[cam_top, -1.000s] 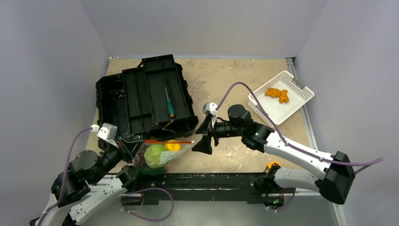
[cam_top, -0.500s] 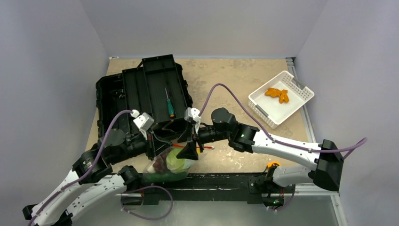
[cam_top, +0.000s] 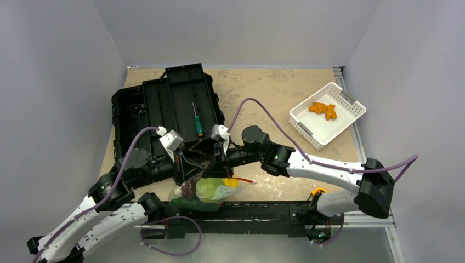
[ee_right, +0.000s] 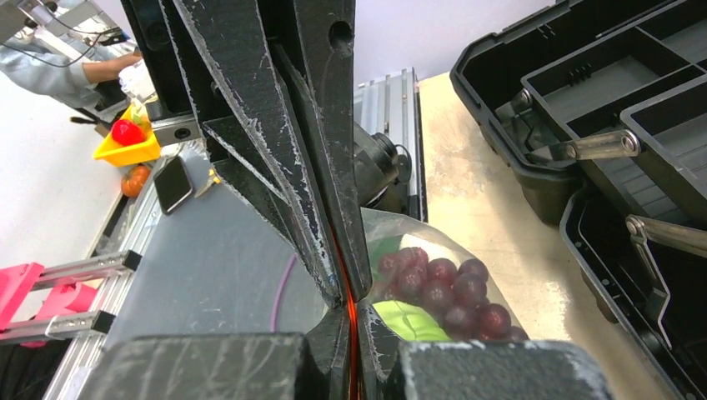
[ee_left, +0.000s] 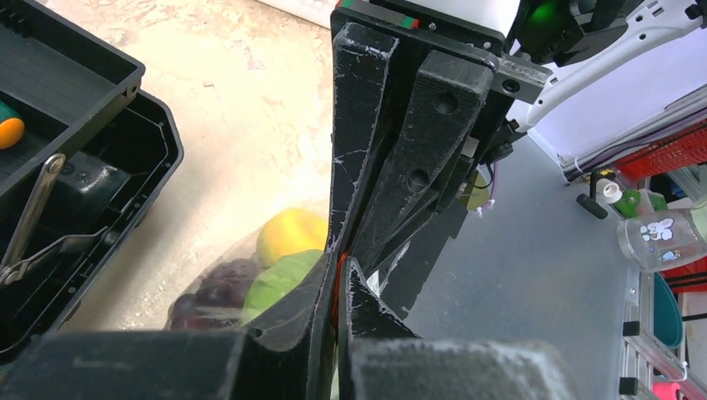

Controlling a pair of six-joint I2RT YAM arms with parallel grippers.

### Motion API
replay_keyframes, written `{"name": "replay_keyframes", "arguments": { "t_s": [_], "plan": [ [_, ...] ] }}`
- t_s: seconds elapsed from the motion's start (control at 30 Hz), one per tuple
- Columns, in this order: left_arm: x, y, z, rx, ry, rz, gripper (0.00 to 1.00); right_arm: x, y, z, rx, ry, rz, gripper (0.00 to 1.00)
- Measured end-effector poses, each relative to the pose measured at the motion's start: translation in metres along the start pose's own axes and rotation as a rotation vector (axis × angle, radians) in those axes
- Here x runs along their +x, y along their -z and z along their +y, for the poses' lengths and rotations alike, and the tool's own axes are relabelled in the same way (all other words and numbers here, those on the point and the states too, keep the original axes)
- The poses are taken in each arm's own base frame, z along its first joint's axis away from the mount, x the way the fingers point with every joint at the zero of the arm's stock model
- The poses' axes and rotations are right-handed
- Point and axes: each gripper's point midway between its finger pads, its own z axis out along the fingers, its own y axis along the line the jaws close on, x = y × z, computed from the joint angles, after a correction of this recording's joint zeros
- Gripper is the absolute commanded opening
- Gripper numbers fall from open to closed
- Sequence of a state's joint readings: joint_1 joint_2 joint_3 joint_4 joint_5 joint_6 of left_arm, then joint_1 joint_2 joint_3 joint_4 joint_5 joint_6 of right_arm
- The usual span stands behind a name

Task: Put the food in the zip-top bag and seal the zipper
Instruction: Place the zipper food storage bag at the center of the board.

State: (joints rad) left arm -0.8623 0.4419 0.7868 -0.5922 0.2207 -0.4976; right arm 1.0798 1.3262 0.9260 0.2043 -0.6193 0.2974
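The zip-top bag (cam_top: 205,190) hangs from my grippers above the near table edge, holding food: green cabbage (cam_top: 210,188), purple grapes (ee_right: 442,292) and a yellow lemon (ee_left: 292,233). Its orange-red zipper (cam_top: 245,180) sticks out to the right. My left gripper (cam_top: 193,171) and right gripper (cam_top: 215,169) meet tip to tip over the bag's mouth. In the left wrist view the left gripper (ee_left: 340,271) is shut on the orange strip. In the right wrist view the right gripper (ee_right: 351,307) is shut on the zipper (ee_right: 352,333) too, with the grapes just right of its fingers.
An open black toolbox (cam_top: 164,109) fills the back left, a green-handled screwdriver (cam_top: 198,126) in its tray, close behind both grippers. A white slotted basket (cam_top: 351,112) with an orange item (cam_top: 323,109) stands at the back right. A black rail (cam_top: 247,211) runs along the near edge.
The right gripper has swung left to the bag and closed on the zipper. The left arm has carried the bag's mouth rightward, staying shut on it.
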Motion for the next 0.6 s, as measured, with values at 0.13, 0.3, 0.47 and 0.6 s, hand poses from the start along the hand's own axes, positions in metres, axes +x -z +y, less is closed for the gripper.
{"name": "replay_keyframes", "arguments": {
  "t_s": [0.13,0.3,0.47,0.6],
  "plan": [
    [-0.001,0.0,0.003,-0.023,0.013,-0.008,0.48,0.004,0.001,-0.003,0.014,-0.008,0.0,0.0],
    [-0.011,0.006,0.011,-0.092,0.034,-0.043,0.68,0.015,0.004,-0.014,0.078,-0.03,0.005,0.0],
    [-0.018,0.015,0.022,-0.17,0.048,-0.072,0.73,0.012,0.023,-0.032,0.231,-0.044,-0.042,0.0],
    [-0.021,0.022,0.028,-0.223,0.065,-0.088,0.73,0.013,0.055,-0.059,0.389,-0.091,-0.098,0.0]
  ]
}}
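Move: From the right hand, the board's center lies about 11 cm ahead, 10 cm to the right and some 22 cm below. The pinched bag's food hangs about 11 cm below this hand and 5 cm back, 2 cm to the right; the black toolbox's middle is 17 cm ahead, 12 cm left and 18 cm below. From the left hand, the center is about 11 cm ahead, 11 cm right and 24 cm below. Left fingers open off the zipper; right, still pinching, carries the bag about 8 cm forward-right towards center, turning clockwise. ##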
